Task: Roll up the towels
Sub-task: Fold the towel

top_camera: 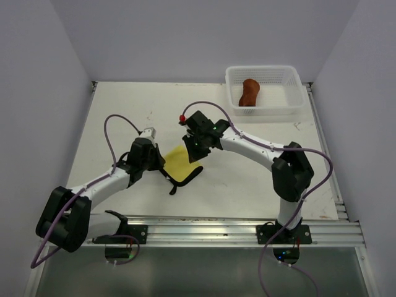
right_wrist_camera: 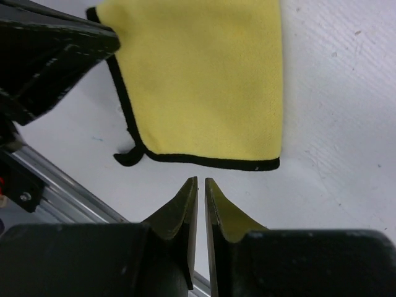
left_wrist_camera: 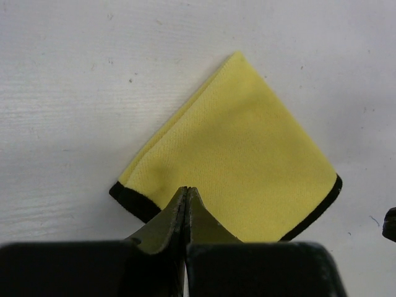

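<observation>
A yellow towel (top_camera: 178, 164) with dark edging lies folded flat on the white table, between my two grippers. My left gripper (top_camera: 162, 162) is shut, its tips (left_wrist_camera: 187, 189) low over the towel's (left_wrist_camera: 247, 161) near edge with nothing between them. My right gripper (top_camera: 193, 153) stands just short of the towel's (right_wrist_camera: 204, 80) black-edged side. Its jaws (right_wrist_camera: 201, 180) are a narrow slit apart and hold nothing. The left gripper's dark finger (right_wrist_camera: 55, 49) shows at that towel's far corner. A rust-brown towel (top_camera: 249, 93) lies rolled inside the basket.
A white mesh basket (top_camera: 291, 108) sits at the table's back right. A metal rail (top_camera: 235, 229) runs along the near edge by the arm bases. Grey walls close in the left, right and back.
</observation>
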Motion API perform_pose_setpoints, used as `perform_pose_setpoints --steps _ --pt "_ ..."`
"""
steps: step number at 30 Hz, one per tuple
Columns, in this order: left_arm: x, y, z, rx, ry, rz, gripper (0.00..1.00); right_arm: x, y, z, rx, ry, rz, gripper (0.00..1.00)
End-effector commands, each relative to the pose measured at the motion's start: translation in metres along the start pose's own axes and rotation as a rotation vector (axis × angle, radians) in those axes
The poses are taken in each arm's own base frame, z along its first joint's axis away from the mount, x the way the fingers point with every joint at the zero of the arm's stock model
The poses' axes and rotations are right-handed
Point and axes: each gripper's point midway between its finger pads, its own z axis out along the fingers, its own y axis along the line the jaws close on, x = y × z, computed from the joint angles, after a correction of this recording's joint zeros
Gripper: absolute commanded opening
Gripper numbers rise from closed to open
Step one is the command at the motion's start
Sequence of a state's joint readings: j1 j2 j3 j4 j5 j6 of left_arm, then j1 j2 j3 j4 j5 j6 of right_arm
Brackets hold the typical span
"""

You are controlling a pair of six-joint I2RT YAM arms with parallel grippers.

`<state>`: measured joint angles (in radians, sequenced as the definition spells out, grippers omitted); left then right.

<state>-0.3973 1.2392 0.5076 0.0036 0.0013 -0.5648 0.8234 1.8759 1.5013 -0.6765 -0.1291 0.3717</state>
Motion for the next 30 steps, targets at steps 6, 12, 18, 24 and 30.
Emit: perform_pose_setpoints --steps 6,12,18,24,30 --pt "-0.04 -0.033 0.0 0.075 -0.059 0.013 0.0 -0.004 0.013 -0.013 -0.088 0.02 -0.018 0.14" --pt "-0.047 -0.042 0.005 0.098 -0.058 0.007 0.0 0.004 -0.009 0.02 -0.047 0.0 -0.045 0.14" --pt "-0.054 -0.053 0.009 0.113 -0.058 0.017 0.0 0.012 -0.038 0.047 0.019 -0.023 -0.009 0.12" --pt "-0.053 -0.055 0.01 0.11 -0.049 0.026 0.0 0.033 -0.054 0.062 0.034 0.012 0.034 0.11" --pt "-0.049 -0.064 0.015 0.14 -0.033 0.033 0.0 0.04 -0.06 0.06 0.034 0.022 0.05 0.11"
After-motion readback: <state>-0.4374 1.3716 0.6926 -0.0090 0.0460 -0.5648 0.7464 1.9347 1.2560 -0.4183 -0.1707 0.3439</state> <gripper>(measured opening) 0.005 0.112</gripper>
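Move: The folded yellow towel lies flat under my right hand. Its middle is about 3 cm forward and 3 cm left of that hand and 9 cm down; its right corner is some 2 cm forward and 4 cm to the right. The black loop is about 7 cm back and 6 cm left. From my left hand the towel's middle is some 6 cm right, 1 cm forward and 4 cm down. My right hand first bobs up about 2 cm, then drops some 10 cm with a slight shift to the right, bringing its nearly shut fingertips down onto the towel's black edge beside the right corner. Meanwhile my left hand, fingers shut, lifts clear and slides roughly 5 cm forward and right over the towel. ##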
